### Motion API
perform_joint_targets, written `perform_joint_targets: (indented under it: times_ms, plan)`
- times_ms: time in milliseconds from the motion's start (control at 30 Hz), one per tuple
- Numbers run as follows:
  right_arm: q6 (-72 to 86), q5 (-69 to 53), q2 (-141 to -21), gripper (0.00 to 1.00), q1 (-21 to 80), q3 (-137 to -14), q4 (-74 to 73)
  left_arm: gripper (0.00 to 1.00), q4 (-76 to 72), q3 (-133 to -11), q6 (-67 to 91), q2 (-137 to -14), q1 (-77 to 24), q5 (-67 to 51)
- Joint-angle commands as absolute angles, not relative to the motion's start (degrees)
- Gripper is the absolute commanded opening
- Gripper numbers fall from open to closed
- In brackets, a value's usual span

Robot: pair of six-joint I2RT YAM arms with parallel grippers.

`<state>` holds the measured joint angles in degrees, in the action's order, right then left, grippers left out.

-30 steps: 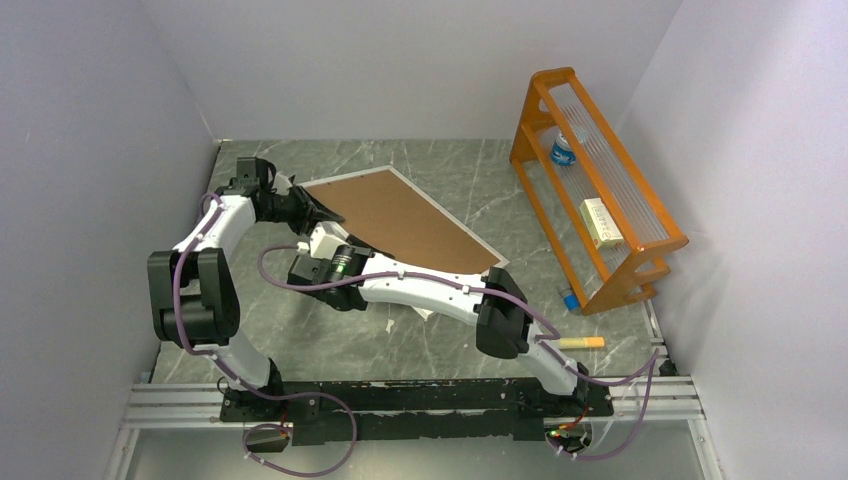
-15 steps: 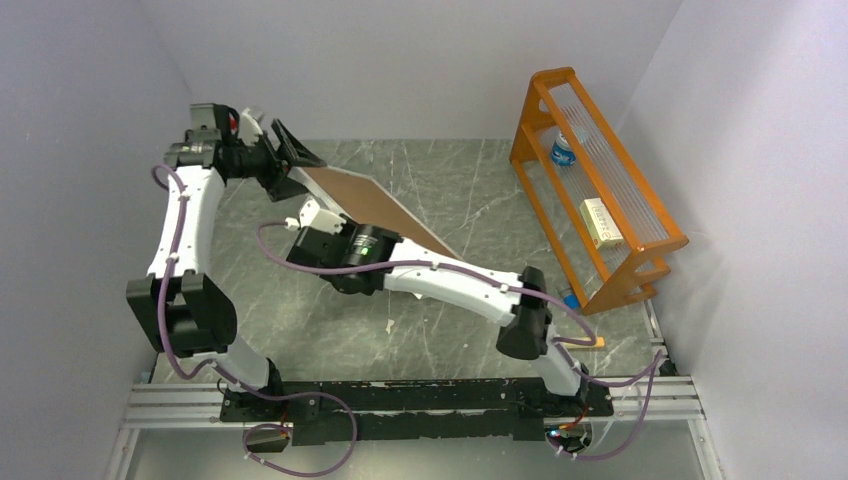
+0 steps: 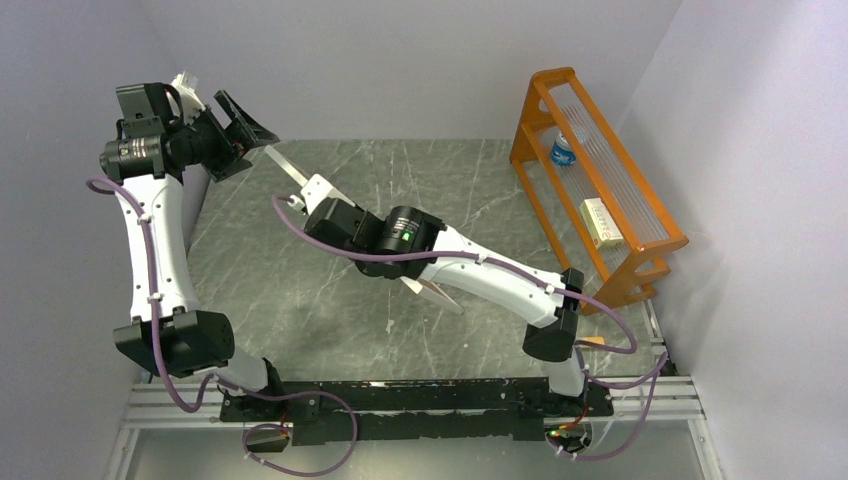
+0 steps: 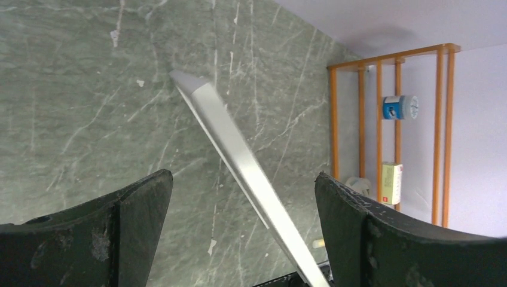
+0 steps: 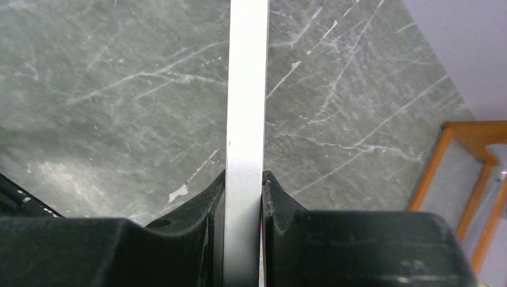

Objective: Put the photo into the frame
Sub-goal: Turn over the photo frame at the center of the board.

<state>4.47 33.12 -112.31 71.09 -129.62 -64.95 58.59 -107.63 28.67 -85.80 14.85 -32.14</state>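
The frame [image 3: 286,168] is held up off the table, turned edge-on, so in the top view only its narrow silver edge shows. My right gripper [image 3: 312,198] is shut on that edge; in the right wrist view the frame [image 5: 245,89] runs straight up between the fingers of the right gripper [image 5: 243,177]. My left gripper [image 3: 218,102] hangs open high at the back left, above the frame's far corner. From the left wrist, the frame [image 4: 230,140] slants across below the left gripper [image 4: 242,175], touching neither finger. The photo is out of view.
An orange rack [image 3: 600,190] stands at the right wall with a blue-labelled bottle [image 3: 563,150] and a small box [image 3: 601,222] on it. A yellowish stick [image 3: 582,342] lies near the right arm's base. The side walls are close.
My left gripper opened, let go of the frame and rose to the back left. The right arm lifted the frame and tipped it from a slant, with its brown back facing up, to edge-on.
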Motion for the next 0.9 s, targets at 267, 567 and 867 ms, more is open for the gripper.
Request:
perform_joint_targets:
  times_ms: [267, 567, 867]
  plan:
    - [24.3, 15.8, -105.2, 0.0, 56.7, -133.8, -52.5, 0.94, 52.9, -98.8, 30.3, -80.1, 15.5, -32.3]
    - [38.1, 2.3, -92.7, 0.02, 41.8, -103.6, -34.8, 0.94, 49.6, -87.6, 29.8, -80.7, 15.5, -32.1]
    - [45.0, -16.8, -81.9, 0.12, 29.8, -70.5, -11.6, 0.94, 39.1, -71.7, 28.4, -93.7, 16.0, -32.5]
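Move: The right hand already pinches the frame's long upper edge, with the frame standing nearly on edge and its middle about 13 cm below, roughly 2 cm ahead and 2 cm to the left. The board's centre is some 9 cm right, 3 cm ahead and 27 cm below this hand. From the open left hand, the frame's middle lies about 20 cm right, 13 cm back and 20 cm lower. Keeping its pinch on the frame's long edge, the right hand swings it over, going about 12 cm right and 11 cm forward, rising slightly first and then sinking. It rolls its left side up and turns clockwise while tipping down, some 65 degrees in all. The left hand stays wide open and drops about 18 cm, ever faster, its fingers tipping downward. ##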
